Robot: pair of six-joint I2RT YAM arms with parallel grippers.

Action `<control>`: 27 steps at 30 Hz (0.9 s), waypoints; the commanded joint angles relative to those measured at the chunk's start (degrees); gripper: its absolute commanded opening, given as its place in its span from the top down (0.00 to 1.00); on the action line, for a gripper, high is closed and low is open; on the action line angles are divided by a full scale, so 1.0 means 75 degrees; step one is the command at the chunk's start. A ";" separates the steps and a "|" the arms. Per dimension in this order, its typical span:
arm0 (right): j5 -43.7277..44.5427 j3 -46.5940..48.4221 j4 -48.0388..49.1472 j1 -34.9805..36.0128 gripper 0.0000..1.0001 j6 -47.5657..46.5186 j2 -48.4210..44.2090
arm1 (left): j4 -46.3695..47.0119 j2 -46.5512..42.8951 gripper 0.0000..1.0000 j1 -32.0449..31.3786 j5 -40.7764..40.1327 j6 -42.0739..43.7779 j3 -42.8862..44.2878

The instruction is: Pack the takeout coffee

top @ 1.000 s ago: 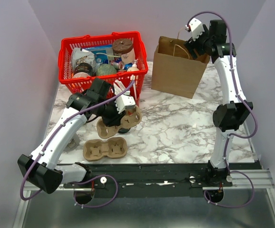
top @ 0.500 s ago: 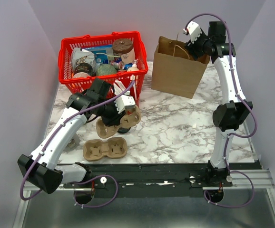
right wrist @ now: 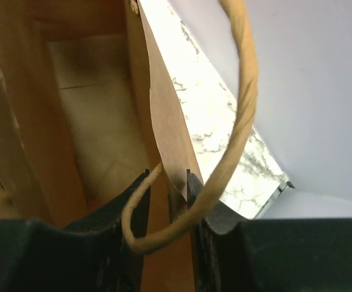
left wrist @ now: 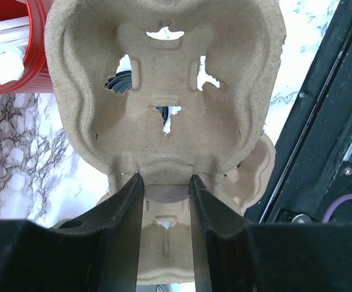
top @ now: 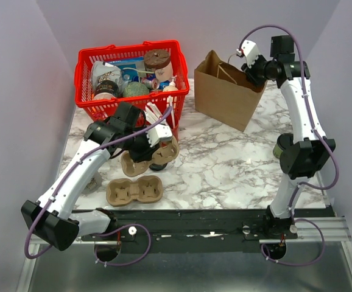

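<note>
My left gripper [top: 154,143] [left wrist: 162,179] is shut on the narrow middle of a brown pulp cup carrier [top: 153,156] [left wrist: 164,91], holding it tilted well above the marble table. A dark round edge [top: 159,165] [left wrist: 120,82] shows under the carrier and through its holes. I cannot tell whether that edge is the takeout coffee, which otherwise stays hidden. My right gripper [top: 251,74] [right wrist: 167,176] is at the top right of the brown paper bag [top: 225,100]. Its jaws are closing on the bag's wall [right wrist: 164,121], with the twisted handle [right wrist: 240,103] looping across them.
A second pulp carrier [top: 133,190] lies flat near the table's front edge. A red basket [top: 130,47] full of groceries stands at the back left, close behind my left arm. Something grey [top: 91,182] peeks out under the left forearm.
My right gripper is closing on the bag's rim and has shifted toward the table's front. The bag's top has leaned over with it. The left gripper and its carrier have not moved.
</note>
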 commanded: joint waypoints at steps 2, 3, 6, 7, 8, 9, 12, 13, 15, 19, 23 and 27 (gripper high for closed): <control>-0.0647 -0.0694 -0.0807 -0.0018 0.74 0.0249 -0.0841 | 0.0115 -0.0142 1.00 -0.0024 -0.0207 0.0225 -0.0162; -0.0798 -0.0904 -0.0843 -0.0007 0.76 0.0308 -0.0912 | 0.0126 -0.0119 1.00 -0.0024 -0.0218 0.0237 -0.0151; -0.1021 -0.1315 -0.0879 0.0017 0.82 0.0460 -0.1216 | 0.0127 -0.0026 1.00 -0.0036 -0.0207 0.0260 -0.0069; -0.1046 -0.1571 -0.0867 0.0017 0.83 0.0484 -0.1345 | 0.0126 0.0033 1.00 -0.0036 -0.0207 0.0260 -0.0022; -0.1057 -0.1678 -0.0832 0.0028 0.85 0.0577 -0.1392 | 0.0126 0.0057 1.00 -0.0047 -0.0207 0.0260 0.0071; -0.1104 -0.1772 -0.0820 0.0040 0.86 0.0624 -0.1463 | 0.0150 0.0080 1.00 -0.0036 -0.0218 0.0260 0.0130; -0.1232 -0.2066 -0.0878 0.0040 0.90 0.0636 -0.1709 | 0.0220 0.0127 1.00 -0.0036 -0.0347 0.0249 0.0388; -0.1280 -0.2113 -0.0879 0.0052 0.91 0.0625 -0.1791 | 0.0267 0.0127 1.00 -0.0036 -0.0359 0.0202 0.0470; -0.1397 -0.2253 -0.0925 0.0052 0.95 0.0520 -0.2095 | 0.0431 0.0104 1.00 -0.0047 -0.0417 0.0190 0.0809; -0.1748 -0.2686 -0.0890 0.0134 0.99 0.0262 -0.2798 | 0.0793 0.0057 1.00 -0.0047 -0.0523 0.0225 0.1571; -0.1948 -0.3062 -0.0936 0.0298 0.99 0.0284 -0.3454 | 0.1635 -0.0083 1.00 -0.0047 -0.0570 0.0237 0.2028; -0.2054 -0.3354 -0.1160 0.0392 0.99 0.0354 -0.3923 | 0.2258 -0.0154 1.00 -0.0106 -0.0675 0.0202 0.2321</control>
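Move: The right hand's half-open fingers straddle the paper bag's right-hand rim; the bag's middle lies about 6 cm left of them, level ahead and some 14 cm down. The lidded coffee cup stands about 19 cm back, 15 right, 25 down. From the left hand, already holding a cup tray, the bag is roughly 31 cm ahead, 29 right, 8 down; the straw holder 18 ahead, 4 right, and the second tray 8 back, 8 left, both well below. Right fingers shut on the bag's rim, dragging it back about 15 cm; left lifts its tray up and forward. ##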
